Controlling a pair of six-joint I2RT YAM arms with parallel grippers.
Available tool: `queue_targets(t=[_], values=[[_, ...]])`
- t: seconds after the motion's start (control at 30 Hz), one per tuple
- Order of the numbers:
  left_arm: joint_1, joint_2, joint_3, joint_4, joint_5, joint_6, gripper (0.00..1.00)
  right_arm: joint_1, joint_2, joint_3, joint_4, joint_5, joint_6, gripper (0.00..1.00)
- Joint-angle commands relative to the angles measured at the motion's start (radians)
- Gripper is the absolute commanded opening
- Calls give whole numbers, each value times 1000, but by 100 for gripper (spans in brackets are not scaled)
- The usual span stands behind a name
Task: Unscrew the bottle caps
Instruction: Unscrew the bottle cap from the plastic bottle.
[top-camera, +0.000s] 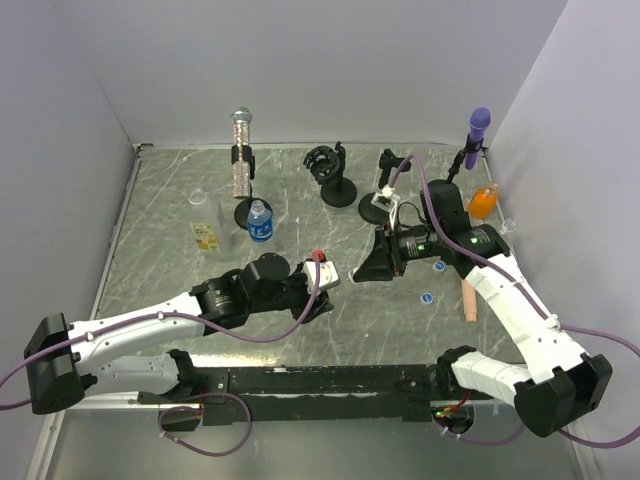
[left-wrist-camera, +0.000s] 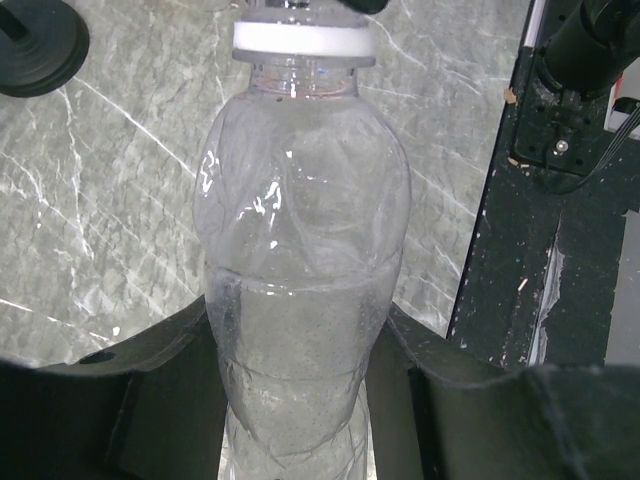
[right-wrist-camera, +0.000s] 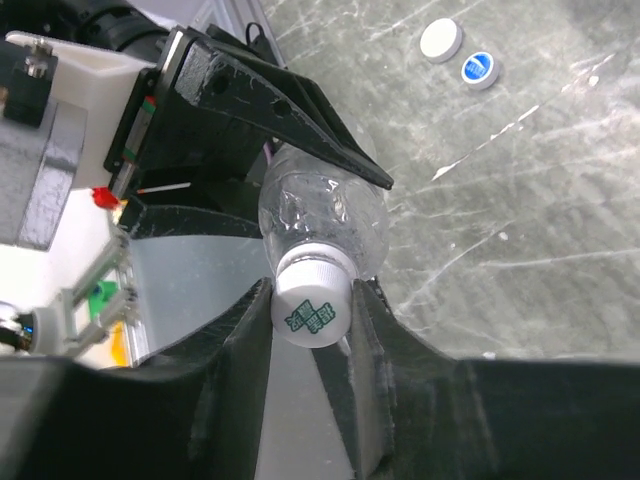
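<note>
A clear bottle (left-wrist-camera: 300, 300), part full of water, lies held between my two grippers above the middle of the table. My left gripper (left-wrist-camera: 300, 395) is shut on its body, one dark finger on each side. Its white cap (right-wrist-camera: 312, 308), printed in green, sits on the neck with my right gripper (right-wrist-camera: 312, 312) shut on it, both pads pressed against the cap's sides. From above, my left gripper (top-camera: 325, 280) and right gripper (top-camera: 375, 262) face each other, and the bottle between them is mostly hidden.
Loose caps, one white (right-wrist-camera: 441, 40) and one blue (right-wrist-camera: 480, 70), lie on the table to the right. A blue-labelled bottle (top-camera: 260, 222), a yellow-green-labelled bottle (top-camera: 206, 235) and an orange bottle (top-camera: 483, 202) stand further back, among a silver microphone (top-camera: 241, 150), a purple microphone (top-camera: 479, 125) and a black stand (top-camera: 330, 170).
</note>
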Motion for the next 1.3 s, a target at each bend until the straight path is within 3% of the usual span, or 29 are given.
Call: queue_targets(t=[0.0,0.07,0.17,0.3,0.43,0.57,0.8,1.0,1.13,1.27], values=[[2,-1,44,33,-6,-8,36,16,7,73,-19,-24,-31,21],[2,-1,40,33,2,-2,36,23,20,96,-60,-39,-138,13],[2,-12,30,39,33,12,36,26,39,141,-176,-165,-458,6],[2,-36,12,43,74,36,36,56,128,295,-516,-251,-973,5],[2,-49,-5,48,125,73,36,82,226,406,-798,-177,-1472,8],[2,-50,-3,36,142,98,36,110,198,386,-792,-105,-1717,21],[2,-66,-22,33,129,101,36,154,195,417,-765,-68,-1635,24],[2,-79,-37,42,117,75,36,106,104,342,-363,-142,-945,75],[2,-86,-45,51,117,60,36,26,38,308,-216,-292,-695,85],[2,-84,-37,51,88,40,36,-33,-24,204,-50,-230,-406,90]])
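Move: At the right hand's fingertips sits the plastic bottle's white cap, already pinched; it lies about 8 cm to the left hand's right, 2 cm ahead and some 6 cm above. From the right hand, a loose blue cap lies roughly 18 cm right and 6 cm ahead; a white loose cap is about 26 cm left and 6 cm ahead; both lie on the table some 25 cm below. Twisting the pinched cap counter-clockwise as seen from behind the right hand, the right wrist rolls some 70 degrees, then opens its fingers, lets go and lifts off about 5 cm up while rolling partly back. The left hand keeps its grip on the bottle body, bobbing up 2 cm and down again, and ends slightly back. ##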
